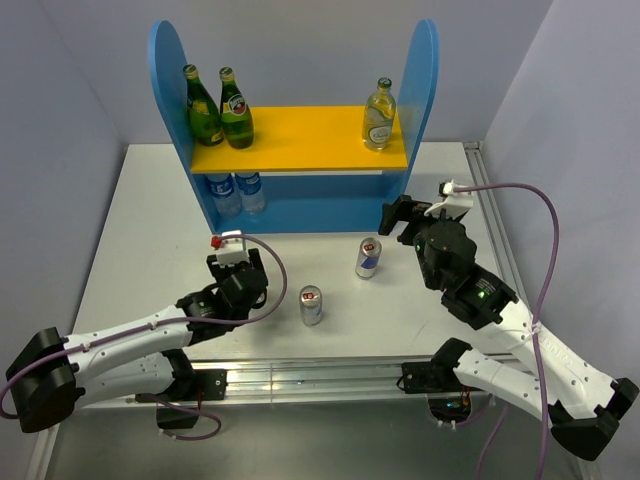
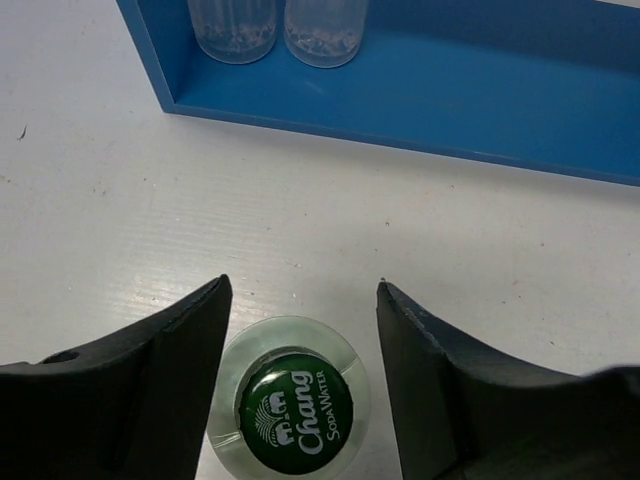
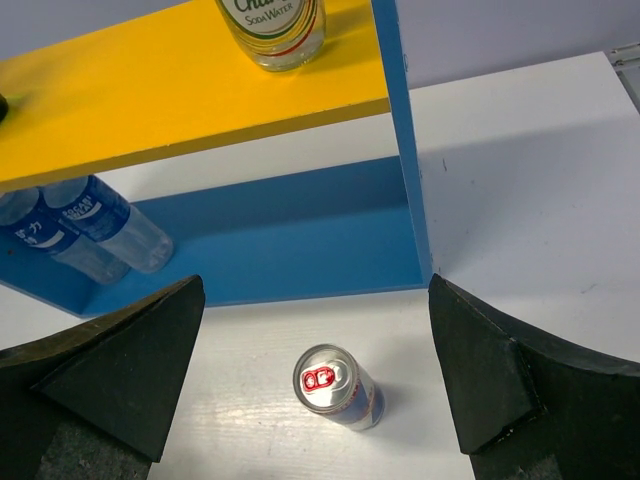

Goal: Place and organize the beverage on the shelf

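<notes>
The shelf (image 1: 300, 140) stands at the back of the table. Two dark green bottles (image 1: 203, 108) (image 1: 236, 110) stand on the left of its yellow top board, and a clear green-capped bottle (image 1: 378, 116) stands on the right. My left gripper (image 2: 304, 283) is open, its fingers either side of a second clear green-capped bottle (image 2: 294, 402) standing on the table; in the top view the gripper (image 1: 232, 268) hides it. My right gripper (image 3: 315, 290) is open above the upright blue-silver can (image 3: 338, 385), not touching it. The silver-red can (image 1: 310, 305) stands between the arms.
Two blue-labelled water bottles (image 1: 236, 191) stand on the shelf's lower tier at the left. The lower tier's blue base (image 2: 450, 100) lies just ahead of the left gripper. The right side panel (image 3: 400, 140) is close ahead of the right gripper (image 1: 400, 216).
</notes>
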`<state>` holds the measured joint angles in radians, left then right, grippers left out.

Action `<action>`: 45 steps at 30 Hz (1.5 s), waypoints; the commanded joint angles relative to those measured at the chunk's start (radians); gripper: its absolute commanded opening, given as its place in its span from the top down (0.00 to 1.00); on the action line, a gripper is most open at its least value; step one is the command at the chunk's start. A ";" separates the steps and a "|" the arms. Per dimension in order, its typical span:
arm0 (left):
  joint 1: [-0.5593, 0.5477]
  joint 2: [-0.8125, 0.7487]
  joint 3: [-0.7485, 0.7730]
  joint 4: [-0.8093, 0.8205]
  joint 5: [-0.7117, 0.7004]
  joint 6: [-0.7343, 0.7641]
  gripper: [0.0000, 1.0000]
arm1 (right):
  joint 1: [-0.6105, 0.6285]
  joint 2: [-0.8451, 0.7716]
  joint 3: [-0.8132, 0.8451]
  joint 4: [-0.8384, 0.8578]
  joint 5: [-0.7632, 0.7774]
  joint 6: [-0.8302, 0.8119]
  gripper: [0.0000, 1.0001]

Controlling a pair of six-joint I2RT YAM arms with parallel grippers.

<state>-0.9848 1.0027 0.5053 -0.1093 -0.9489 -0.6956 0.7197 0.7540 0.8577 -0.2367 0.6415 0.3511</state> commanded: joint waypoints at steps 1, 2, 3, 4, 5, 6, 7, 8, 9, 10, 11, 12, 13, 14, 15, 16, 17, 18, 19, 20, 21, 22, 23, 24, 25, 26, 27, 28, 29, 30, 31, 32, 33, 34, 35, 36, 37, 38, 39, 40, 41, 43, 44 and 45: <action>0.005 -0.015 -0.004 0.031 -0.017 -0.008 0.35 | 0.003 -0.013 -0.005 0.022 0.020 0.000 0.00; 0.005 -0.007 -0.002 0.028 -0.017 -0.010 0.41 | 0.003 -0.013 -0.005 0.022 0.018 0.000 0.00; 0.005 -0.001 0.001 0.026 -0.019 -0.013 0.44 | 0.003 -0.015 -0.006 0.023 0.017 0.000 0.00; 0.005 0.002 0.006 0.025 -0.019 -0.013 0.47 | 0.003 -0.015 -0.009 0.022 0.017 0.000 0.00; 0.005 0.010 0.007 0.022 -0.021 -0.013 0.48 | 0.003 -0.015 -0.011 0.022 0.018 0.000 0.00; 0.005 0.011 0.010 0.025 -0.021 -0.012 0.49 | 0.003 -0.016 -0.009 0.020 0.018 0.002 0.00; 0.005 0.013 0.010 0.025 -0.022 -0.012 0.50 | 0.003 -0.018 -0.009 0.019 0.020 0.000 0.00; 0.005 0.014 0.010 0.026 -0.022 -0.012 0.53 | 0.004 -0.018 -0.011 0.019 0.020 0.000 0.00; 0.005 0.016 0.010 0.026 -0.024 -0.012 0.56 | 0.003 -0.019 -0.013 0.020 0.020 0.002 0.00; 0.005 0.016 0.010 0.028 -0.024 -0.010 0.60 | 0.003 -0.019 -0.013 0.020 0.020 0.000 0.00; 0.005 0.014 0.010 0.028 -0.025 -0.010 0.70 | 0.003 -0.021 -0.013 0.022 0.020 0.000 0.00; 0.005 0.017 0.012 0.030 -0.025 -0.008 0.76 | 0.003 -0.022 -0.014 0.020 0.020 0.000 0.00; 0.005 0.019 0.015 0.030 -0.024 -0.008 0.81 | 0.004 -0.022 -0.016 0.020 0.020 0.000 0.00; 0.005 0.025 0.016 0.028 -0.024 -0.008 0.88 | 0.003 -0.022 -0.014 0.022 0.020 0.000 0.00; 0.005 0.031 0.022 0.026 -0.022 -0.005 0.92 | 0.003 -0.024 -0.016 0.022 0.020 0.000 0.00; 0.003 0.034 0.033 0.026 -0.016 -0.001 0.95 | 0.003 -0.025 -0.016 0.023 0.020 0.002 0.00; 0.005 0.048 0.041 0.023 -0.014 0.001 1.00 | 0.003 -0.027 -0.016 0.022 0.020 0.003 0.00; 0.005 0.051 0.058 0.016 -0.013 0.004 1.00 | 0.003 -0.027 -0.016 0.020 0.020 0.005 0.00; 0.006 0.056 0.065 0.013 -0.010 0.007 1.00 | 0.003 -0.031 -0.017 0.020 0.020 0.009 0.00; 0.005 0.062 0.073 0.013 -0.007 0.010 1.00 | 0.003 -0.033 -0.019 0.019 0.020 0.011 0.00; 0.005 0.063 0.081 0.014 -0.004 0.024 1.00 | 0.003 -0.038 -0.020 0.019 0.020 0.014 0.00; 0.005 0.062 0.096 0.014 0.001 0.027 1.00 | 0.003 -0.045 -0.026 0.017 0.021 0.022 0.00; 0.005 0.060 0.107 0.013 0.009 0.031 1.00 | 0.003 -0.050 -0.031 0.017 0.020 0.023 0.00; 0.005 0.059 0.130 0.011 0.013 0.044 1.00 | 0.004 -0.059 -0.040 0.014 0.020 0.029 0.00; 0.005 0.059 0.145 0.005 0.018 0.047 1.00 | 0.004 -0.064 -0.046 0.010 0.018 0.040 0.00; 0.005 0.057 0.160 0.002 0.028 0.063 1.00 | 0.003 -0.068 -0.052 0.007 0.020 0.048 0.00; 0.005 0.056 0.197 0.000 0.036 0.074 1.00 | 0.003 -0.076 -0.066 -0.003 0.021 0.054 0.00; 0.005 0.057 0.217 -0.004 0.042 0.087 1.00 | 0.003 -0.081 -0.074 -0.003 0.021 0.066 0.00; 0.005 0.065 0.238 -0.007 0.044 0.106 1.00 | 0.003 -0.085 -0.081 -0.004 0.020 0.072 0.01; 0.005 0.069 0.281 -0.010 0.047 0.117 1.00 | 0.003 -0.093 -0.095 -0.007 0.018 0.077 0.01; 0.006 0.074 0.301 -0.015 0.047 0.125 1.00 | 0.003 -0.096 -0.101 -0.009 0.015 0.087 0.01; 0.005 0.086 0.320 -0.012 0.047 0.137 1.00 | 0.003 -0.099 -0.106 -0.012 0.009 0.091 0.01; 0.005 0.092 0.356 -0.013 0.047 0.160 1.00 | 0.003 -0.107 -0.112 -0.013 0.009 0.094 0.01; 0.005 0.100 0.374 -0.012 0.047 0.171 1.00 | 0.003 -0.108 -0.115 -0.016 0.007 0.098 0.01; 0.005 0.115 0.392 -0.012 0.047 0.180 1.00 | 0.003 -0.111 -0.118 -0.016 0.007 0.098 0.01; 0.005 0.125 0.421 -0.012 0.047 0.198 1.00 | 0.003 -0.117 -0.123 -0.016 0.012 0.098 0.01; 0.005 0.132 0.433 -0.010 0.045 0.205 1.00 | 0.004 -0.120 -0.124 -0.021 0.015 0.100 0.01; 0.005 0.148 0.447 -0.007 0.048 0.215 1.00 | 0.003 -0.123 -0.125 -0.021 0.017 0.100 0.01; 0.005 0.157 0.476 -0.004 0.048 0.232 1.00 | 0.003 -0.130 -0.129 -0.019 0.017 0.100 0.01; 0.005 0.165 0.493 -0.001 0.052 0.243 1.00 | 0.003 -0.133 -0.132 -0.016 0.017 0.097 0.01; 0.006 0.189 0.513 0.000 0.053 0.254 1.00 | 0.003 -0.134 -0.134 -0.016 0.020 0.097 0.01; 0.006 0.218 0.585 -0.009 0.056 0.289 1.00 | 0.003 -0.136 -0.138 -0.015 0.020 0.097 0.01; 0.009 0.250 0.614 -0.016 0.067 0.307 1.00 | 0.004 -0.136 -0.140 -0.015 0.020 0.098 0.01; 0.011 0.267 0.672 -0.029 0.074 0.318 1.00 | 0.003 -0.137 -0.143 -0.015 0.020 0.098 0.01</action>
<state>-0.9802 1.2514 1.0183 -0.2184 -0.8745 -0.4503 0.7200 0.6285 0.7258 -0.2695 0.6434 0.4351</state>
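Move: Between the left hand's open fingers stands the soda bottle, its middle about 4 cm below the hand point and otherwise level with it. The silver can is some 14 cm to the left hand's right and 4 cm nearer the base. The water bottles on the lower shelf stand about 29 cm ahead of the left hand and 3 cm to its left. From the right hand the soda bottle lies roughly 35 cm left, 2 cm back and 22 cm lower. Closing on the upper part of the soda bottle, the left fingers pinch it while the hand creeps up only slightly, then lift it faster, about 11 cm up in all, swinging some 7 cm right and 5 cm forward towards the shelf with a small clockwise turn, grip effort rising. The empty right hand, still open, sinks about 3 cm and draws back 2 cm. ##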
